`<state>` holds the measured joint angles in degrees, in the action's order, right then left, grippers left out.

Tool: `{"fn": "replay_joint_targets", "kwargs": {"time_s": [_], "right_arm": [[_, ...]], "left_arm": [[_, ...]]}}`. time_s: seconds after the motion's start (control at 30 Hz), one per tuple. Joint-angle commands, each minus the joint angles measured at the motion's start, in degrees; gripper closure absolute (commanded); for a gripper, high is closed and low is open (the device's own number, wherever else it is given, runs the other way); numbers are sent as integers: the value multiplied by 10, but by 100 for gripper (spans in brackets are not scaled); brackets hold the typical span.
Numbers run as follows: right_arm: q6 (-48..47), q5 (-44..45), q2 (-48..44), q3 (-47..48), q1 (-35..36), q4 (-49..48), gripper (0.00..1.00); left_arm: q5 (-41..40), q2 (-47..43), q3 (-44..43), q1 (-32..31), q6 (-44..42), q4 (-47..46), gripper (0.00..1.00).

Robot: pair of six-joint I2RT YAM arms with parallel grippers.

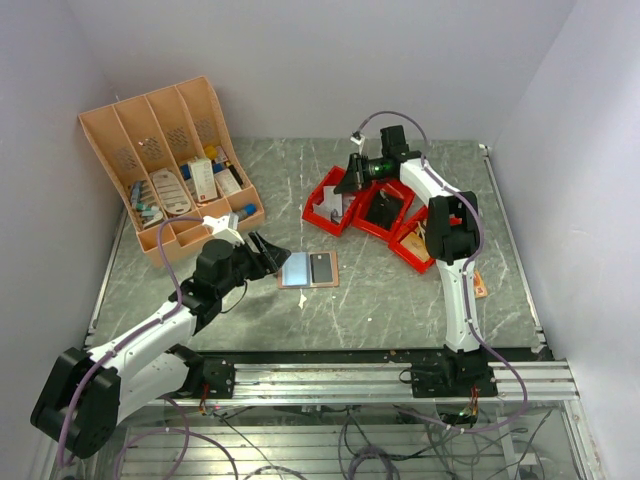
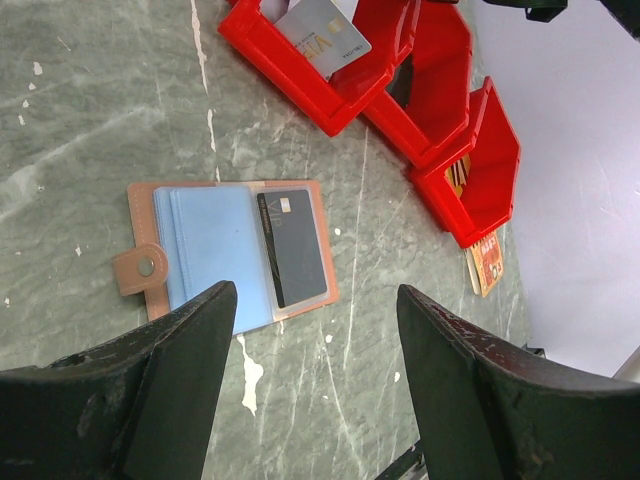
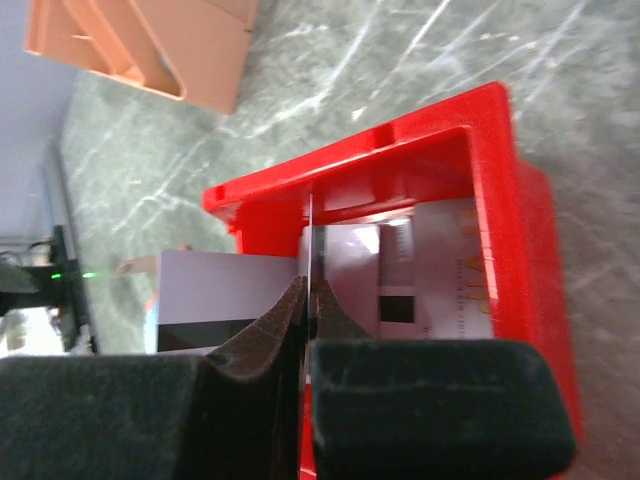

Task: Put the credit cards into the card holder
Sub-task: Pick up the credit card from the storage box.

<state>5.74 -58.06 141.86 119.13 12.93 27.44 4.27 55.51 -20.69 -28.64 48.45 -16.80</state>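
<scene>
The card holder (image 1: 308,269) lies open on the table, with a blue sleeve and a black credit card (image 2: 295,248) in its pocket; its snap tab (image 2: 140,268) points left. My left gripper (image 2: 315,295) hovers open just to the holder's near left, holding nothing. My right gripper (image 3: 311,295) is over the leftmost red bin (image 1: 327,208), shut on a thin credit card (image 3: 311,240) seen edge-on. More pale cards (image 3: 440,270) stand in that bin. In the left wrist view a silver card (image 2: 325,35) sticks up from the bin.
Three red bins (image 1: 385,210) sit in a row at the table's middle right. The large orange slotted organiser (image 1: 170,165) fills the back left. An orange card (image 2: 487,262) lies on the table to the right of the bins.
</scene>
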Motion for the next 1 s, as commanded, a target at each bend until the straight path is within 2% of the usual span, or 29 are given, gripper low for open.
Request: {"fn": "replay_joint_targets", "kwargs": {"time_s": [0.0,0.17,0.27,0.53,0.67,0.77,0.97], "right_arm": [[-73,94,-48,29,-1,8,100],[-140,162,-104,28,-2,12,100],[-157,152,-153,0,-2,4,100],[-148,-46,-296,-175,-2,-37,100],[-84,-154,-339,-278,2,-97,100],[-35,-184,-370,-353,9,-150,100],[-9,-205,-426,-473,22,-196,100]], "left_arm": [[-10,-6,-9,3,-7,5,24],[-4,-15,-3,3,-3,-6,24],[8,-18,11,3,5,-42,23],[31,2,25,4,28,-96,25],[64,-2,52,4,48,-191,24],[98,1,76,3,67,-297,21],[173,33,91,4,75,-407,20]]}}
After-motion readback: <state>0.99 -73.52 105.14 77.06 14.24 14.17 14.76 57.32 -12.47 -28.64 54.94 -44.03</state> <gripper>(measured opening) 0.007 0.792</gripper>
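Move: The right hand already has a card pinched inside the left red box, whose middle is about 1 cm ahead, 1 cm left and 6 cm below. The open card holder lies some 18 cm back, 7 cm left and 8 cm below that hand; the middle red box is level, 11 cm right and 6 cm below. From the left hand, the card holder is about 5 cm ahead, 6 cm right and 13 cm below. Right hand lifts its pinched card about 17 cm, swings back nearly 20, sinking, towards the card holder; left rises. ##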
